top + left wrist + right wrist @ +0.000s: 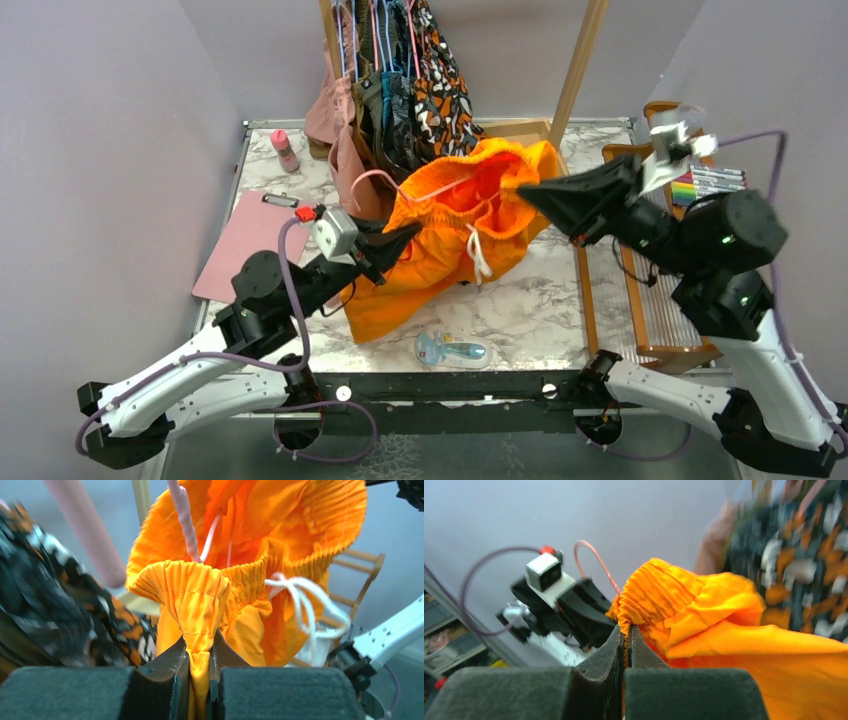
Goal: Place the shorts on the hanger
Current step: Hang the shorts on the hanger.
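The bright orange shorts [455,235] hang lifted over the marble table, stretched between both grippers, with the waistband opening [240,555] spread wide. My left gripper [405,236] is shut on the gathered waistband [197,595] at the left side; fabric is pinched between its jaws [200,647]. At the right side, the right gripper [524,192] is shut on the waistband edge [644,590], pinching it [626,630]. The thin pink hanger [378,177] pokes its hook out left of the shorts, and its wire [182,515] runs down into the waist opening. A white drawstring [300,600] dangles.
Patterned and pink garments [400,90] hang on a rack at the back. A pink bottle [285,150] and pink clipboard [250,240] lie at left. A pale blue object [450,350] sits near the front edge. A wooden rack [650,300] and markers [715,182] stand at right.
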`<state>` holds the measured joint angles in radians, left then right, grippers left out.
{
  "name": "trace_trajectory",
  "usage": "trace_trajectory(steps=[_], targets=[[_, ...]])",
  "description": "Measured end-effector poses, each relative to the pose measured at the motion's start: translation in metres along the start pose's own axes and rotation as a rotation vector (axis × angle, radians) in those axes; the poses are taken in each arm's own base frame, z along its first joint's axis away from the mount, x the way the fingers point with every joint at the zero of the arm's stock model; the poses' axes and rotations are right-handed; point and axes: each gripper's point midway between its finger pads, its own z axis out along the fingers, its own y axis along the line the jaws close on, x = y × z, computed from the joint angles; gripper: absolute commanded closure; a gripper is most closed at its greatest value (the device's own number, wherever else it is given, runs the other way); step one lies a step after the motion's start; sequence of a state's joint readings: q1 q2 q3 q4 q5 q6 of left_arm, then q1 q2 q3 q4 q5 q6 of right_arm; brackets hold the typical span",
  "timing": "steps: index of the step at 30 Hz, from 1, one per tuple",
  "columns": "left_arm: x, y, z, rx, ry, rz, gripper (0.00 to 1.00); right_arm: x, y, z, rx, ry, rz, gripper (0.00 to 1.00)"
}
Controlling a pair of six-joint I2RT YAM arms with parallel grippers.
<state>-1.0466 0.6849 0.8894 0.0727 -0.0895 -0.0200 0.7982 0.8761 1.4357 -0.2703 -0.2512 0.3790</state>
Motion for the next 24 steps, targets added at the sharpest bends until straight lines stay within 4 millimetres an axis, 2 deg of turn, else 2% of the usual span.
trace_trajectory(steps=[2,5,7,8,9,11,14,16,18,20,21,23,24], targets=[[0.033,0.000,-0.007,0.002,0.049,-0.017,1.00,0.050,-0.018,-0.001,0.031,0.075,0.061,0.99],[0.105,0.001,-0.023,-0.007,0.196,-0.042,1.00,0.152,-0.055,-0.004,0.129,0.286,0.175,0.99],[0.140,0.003,-0.033,-0.013,0.286,-0.040,1.00,0.216,-0.077,-0.015,0.209,0.454,0.245,0.99],[0.148,0.004,-0.037,-0.016,0.317,-0.035,1.00,0.231,-0.080,-0.019,0.226,0.504,0.263,0.99],[0.149,0.004,-0.037,-0.016,0.326,-0.027,1.00,0.234,-0.080,-0.020,0.226,0.522,0.270,0.99],[0.138,0.005,-0.035,-0.017,0.314,-0.006,1.00,0.217,-0.072,-0.014,0.193,0.493,0.261,0.99],[0.098,0.005,-0.021,-0.013,0.238,0.021,1.00,0.152,-0.048,0.005,0.095,0.329,0.211,0.99],[0.074,0.004,-0.015,-0.010,0.177,0.023,1.00,0.112,-0.032,0.007,0.036,0.211,0.169,0.99],[0.067,0.004,-0.015,-0.009,0.148,0.019,1.00,0.097,-0.025,0.002,0.011,0.157,0.152,0.99],[0.072,0.004,-0.018,-0.008,0.145,0.010,1.00,0.097,-0.024,-0.003,0.006,0.138,0.146,0.99],[0.080,0.004,-0.020,-0.008,0.155,0.003,1.00,0.106,-0.027,-0.006,0.016,0.151,0.151,0.99],[0.100,0.002,-0.024,-0.003,0.192,-0.012,1.00,0.136,-0.041,-0.010,0.059,0.207,0.168,0.99],[0.112,0.001,-0.027,0.001,0.218,-0.023,1.00,0.158,-0.050,-0.015,0.093,0.253,0.182,0.99]])
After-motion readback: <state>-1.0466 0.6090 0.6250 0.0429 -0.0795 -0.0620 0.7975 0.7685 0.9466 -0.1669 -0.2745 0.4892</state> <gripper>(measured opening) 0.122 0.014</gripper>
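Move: The shorts hang pinched between both hands. Their middle is roughly 6 cm to the left hand's right, 2 cm ahead and 9 cm below; from the right hand it is about 7 cm left, 3 cm ahead and 19 cm down. From the left hand, the hanger's hook stands some 5 cm left, 4 cm ahead and 6 cm above, and the patterned pants hang about 18 cm ahead, 5 cm right and 12 cm lower. Down fast, part-way back up, then down again: both hands shake the waistband. The right hand drops about 24 cm, rebounds some 15 and sinks again, drawing a little left towards the left hand; the left drops about 15 cm, recovers half and sinks again. Their fingertips dip with each drop, and both grippers stay shut on the waistband. ##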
